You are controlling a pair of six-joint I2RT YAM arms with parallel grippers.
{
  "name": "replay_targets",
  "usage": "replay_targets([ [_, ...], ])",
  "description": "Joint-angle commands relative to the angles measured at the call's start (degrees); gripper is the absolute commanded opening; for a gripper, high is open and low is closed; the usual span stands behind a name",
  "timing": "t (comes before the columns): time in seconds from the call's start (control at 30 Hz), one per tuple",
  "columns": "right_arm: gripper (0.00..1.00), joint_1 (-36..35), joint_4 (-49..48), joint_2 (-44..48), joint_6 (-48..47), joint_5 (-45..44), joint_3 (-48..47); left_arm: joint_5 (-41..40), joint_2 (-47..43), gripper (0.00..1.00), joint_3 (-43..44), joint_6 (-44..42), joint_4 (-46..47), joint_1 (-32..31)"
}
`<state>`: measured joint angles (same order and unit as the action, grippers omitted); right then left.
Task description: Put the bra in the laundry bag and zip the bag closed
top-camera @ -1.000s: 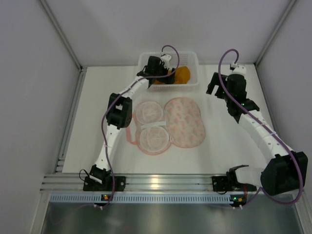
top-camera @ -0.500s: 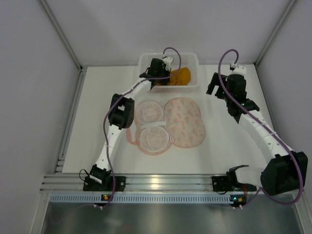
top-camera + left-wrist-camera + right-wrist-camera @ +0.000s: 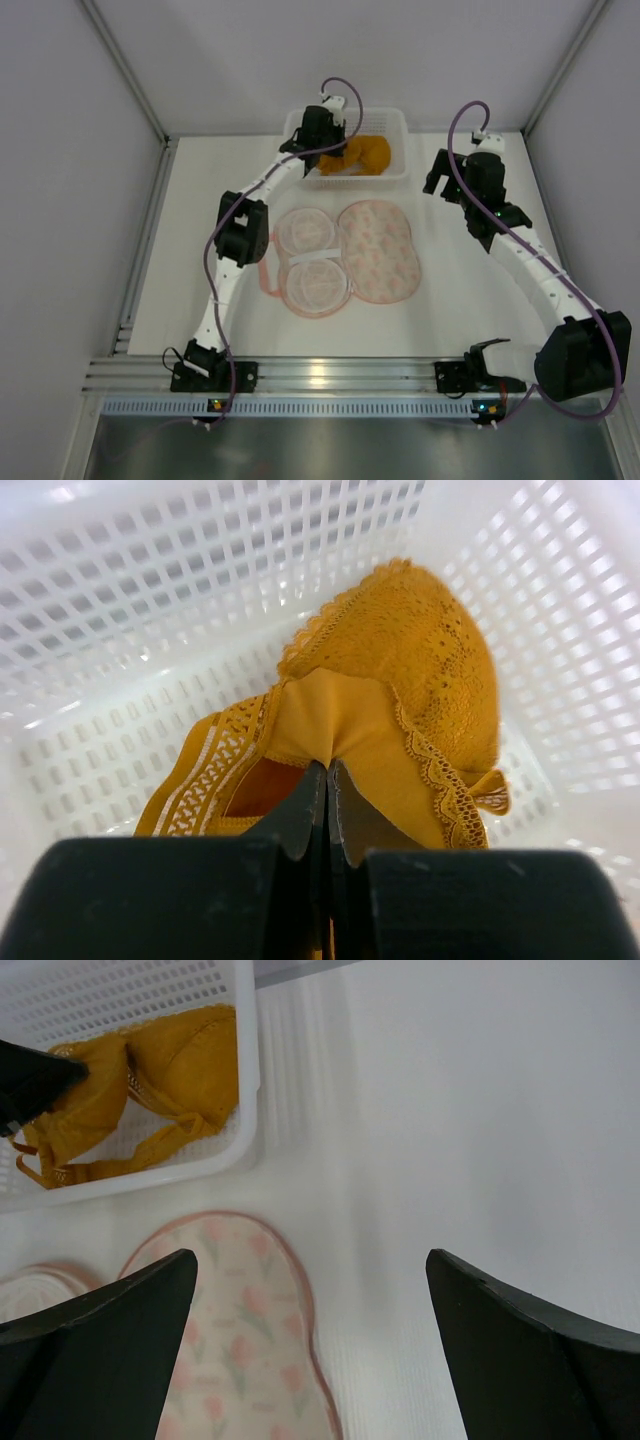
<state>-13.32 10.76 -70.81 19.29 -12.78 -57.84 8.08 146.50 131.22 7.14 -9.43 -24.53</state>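
Note:
The mustard-orange bra (image 3: 364,155) lies in the white slotted basket (image 3: 396,124) at the far middle of the table. My left gripper (image 3: 328,152) is inside the basket, shut on a fold of the bra (image 3: 400,670), with the jaws pressed together on the fabric (image 3: 327,770). The pink laundry bag (image 3: 378,250) lies open flat on the table in front of the basket, mesh panels (image 3: 306,258) on the left. My right gripper (image 3: 437,178) is open and empty, above the table right of the basket, and it sees the bra (image 3: 170,1070) and the bag (image 3: 240,1350).
The basket walls (image 3: 150,600) surround my left gripper on all sides. The basket corner (image 3: 245,1110) is left of my right gripper (image 3: 310,1260). White walls and metal rails bound the table on the left, back and right.
My left gripper has risen and drawn toward the basket's far side, pulling the bra's near part up and left with it. The right arm has not moved.

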Motion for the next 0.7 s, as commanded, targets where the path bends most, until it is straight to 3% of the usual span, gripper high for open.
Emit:
replay_targets([
  [0.0, 1.00, 0.75, -1.80, 0.93, 0.83, 0.29, -1.66, 0.27, -11.13, 0.00, -1.40, 1.39, 6.88, 0.19],
  [0.4, 0.99, 0.75, -4.00, 2.86, 4.96, 1.61, -1.31, 6.42, -30.12, 0.00, -10.10, -0.19, 7.15, -0.16],
  [0.67, 0.99, 0.84, -3.12, 7.95, 7.86, 0.74, 1.85, 8.10, -48.74, 0.00, -27.05, 0.86, 7.06, -2.53],
])
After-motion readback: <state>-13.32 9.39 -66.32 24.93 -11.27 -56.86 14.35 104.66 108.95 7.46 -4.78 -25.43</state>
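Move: The bra is already pinched in my left hand just above the bin floor, its bulk about 3 cm to the right and 4 cm below. The bin surrounds it, its middle roughly 2 cm ahead, 1 cm to the right and 4 cm down. The laundry bag it is meant for lies open some 28 cm back, straight in line and 8 cm lower. From my right hand the bag is about 24 cm left, 5 cm back and 20 cm down. With my left fingers still shut on the bra, I lift it steeply out of the bin, about 29 cm up, drawing back some 13 cm as I climb, mostly in the later part, and tipping the fingers up from their downward slant to about level. My right hand, empty and wide open, begins to rise late, about 3 cm. ##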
